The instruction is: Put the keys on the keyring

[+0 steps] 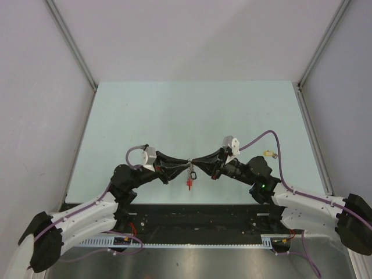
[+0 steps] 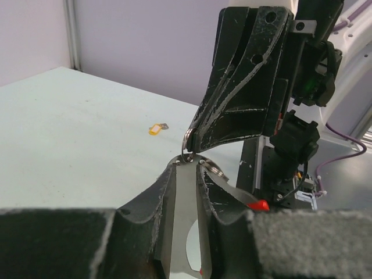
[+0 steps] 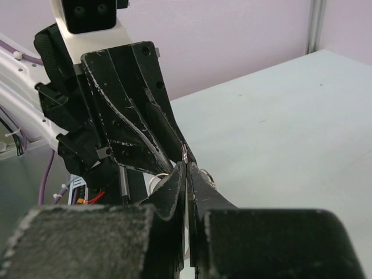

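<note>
Both grippers meet tip to tip above the near middle of the table. My left gripper (image 1: 183, 164) (image 2: 187, 165) holds the keyring's grey strap (image 2: 185, 215) flat between its fingers. The strap's red end piece (image 2: 258, 204) (image 1: 189, 185) hangs below. My right gripper (image 1: 197, 163) (image 3: 187, 165) is shut on the thin metal ring (image 2: 187, 149) (image 3: 185, 153) at its very tips. More wire loops (image 3: 206, 175) lie just behind those tips. A yellow-headed key (image 1: 268, 154) (image 2: 156, 129) lies alone on the table to the right, away from both grippers. No blue key shows.
The pale green table (image 1: 192, 110) is walled at the back and both sides. A purple cable (image 1: 264, 135) loops over the right arm near the yellow key. A black base rail (image 1: 192, 218) runs along the near edge under the arms.
</note>
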### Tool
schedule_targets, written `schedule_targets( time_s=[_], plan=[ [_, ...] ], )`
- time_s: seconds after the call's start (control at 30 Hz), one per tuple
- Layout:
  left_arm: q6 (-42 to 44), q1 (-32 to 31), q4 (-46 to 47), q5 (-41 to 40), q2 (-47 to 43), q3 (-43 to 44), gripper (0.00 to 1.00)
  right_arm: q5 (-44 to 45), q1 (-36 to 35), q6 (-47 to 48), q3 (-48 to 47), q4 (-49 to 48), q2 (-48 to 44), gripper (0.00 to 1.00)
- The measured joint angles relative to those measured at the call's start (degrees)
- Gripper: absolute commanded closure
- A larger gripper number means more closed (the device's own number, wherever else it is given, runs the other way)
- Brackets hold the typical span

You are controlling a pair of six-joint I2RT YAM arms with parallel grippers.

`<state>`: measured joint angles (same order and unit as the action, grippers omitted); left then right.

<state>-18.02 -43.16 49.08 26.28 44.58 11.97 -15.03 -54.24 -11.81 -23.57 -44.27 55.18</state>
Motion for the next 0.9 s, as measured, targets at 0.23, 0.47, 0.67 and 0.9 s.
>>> schedule_targets(
  time_s=[0.23,0.47,0.67,0.9],
  plan=[
    [-0.6,0.0,2.3,2.6,1.6,0.0,0.78,-1.8,0.4,-0.1,0.0,-0.1,0.0,1.0],
    [-2.3,0.0,5.6,5.0,3.4,0.0,0.87,-3.6,0.9,-0.2,0.0,-1.1,0.5,1.0],
    [-2.9,0.1,6.4,5.4,4.1,0.0,1.0,-4.9,1.2,-0.4,0.0,-1.7,0.9,1.0],
    [-2.0,0.2,2.8,4.7,1.0,0.0,1.0,-5.5,1.4,-0.3,0.0,-1.6,0.9,1.0]
  ],
)
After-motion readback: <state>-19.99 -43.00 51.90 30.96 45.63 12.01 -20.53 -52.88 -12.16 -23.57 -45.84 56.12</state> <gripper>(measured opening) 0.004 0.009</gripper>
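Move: The ring of the keyring, already pinched in the right fingertips, is about 2 cm to the right of the left hand point, 1 cm back and some 1 cm above it. The grey key plate hangs roughly 4 cm below the left hand, 2 cm right and 1 cm back; the red fob is lower, about 8 cm below, 2 cm right and 2 cm back. From the right hand, the ring sits about 1 cm left, level and neither ahead nor back. Back about 1.5 cm and slightly to the right, the left hand eases in at the ring, turning some 5 degrees clockwise, then stops and shuts its partly open fingers completely, seeming to pinch the ring's lower edge right beside the other tips. The right hand keeps its closed pinch on the ring and drifts back just under 1 cm. ##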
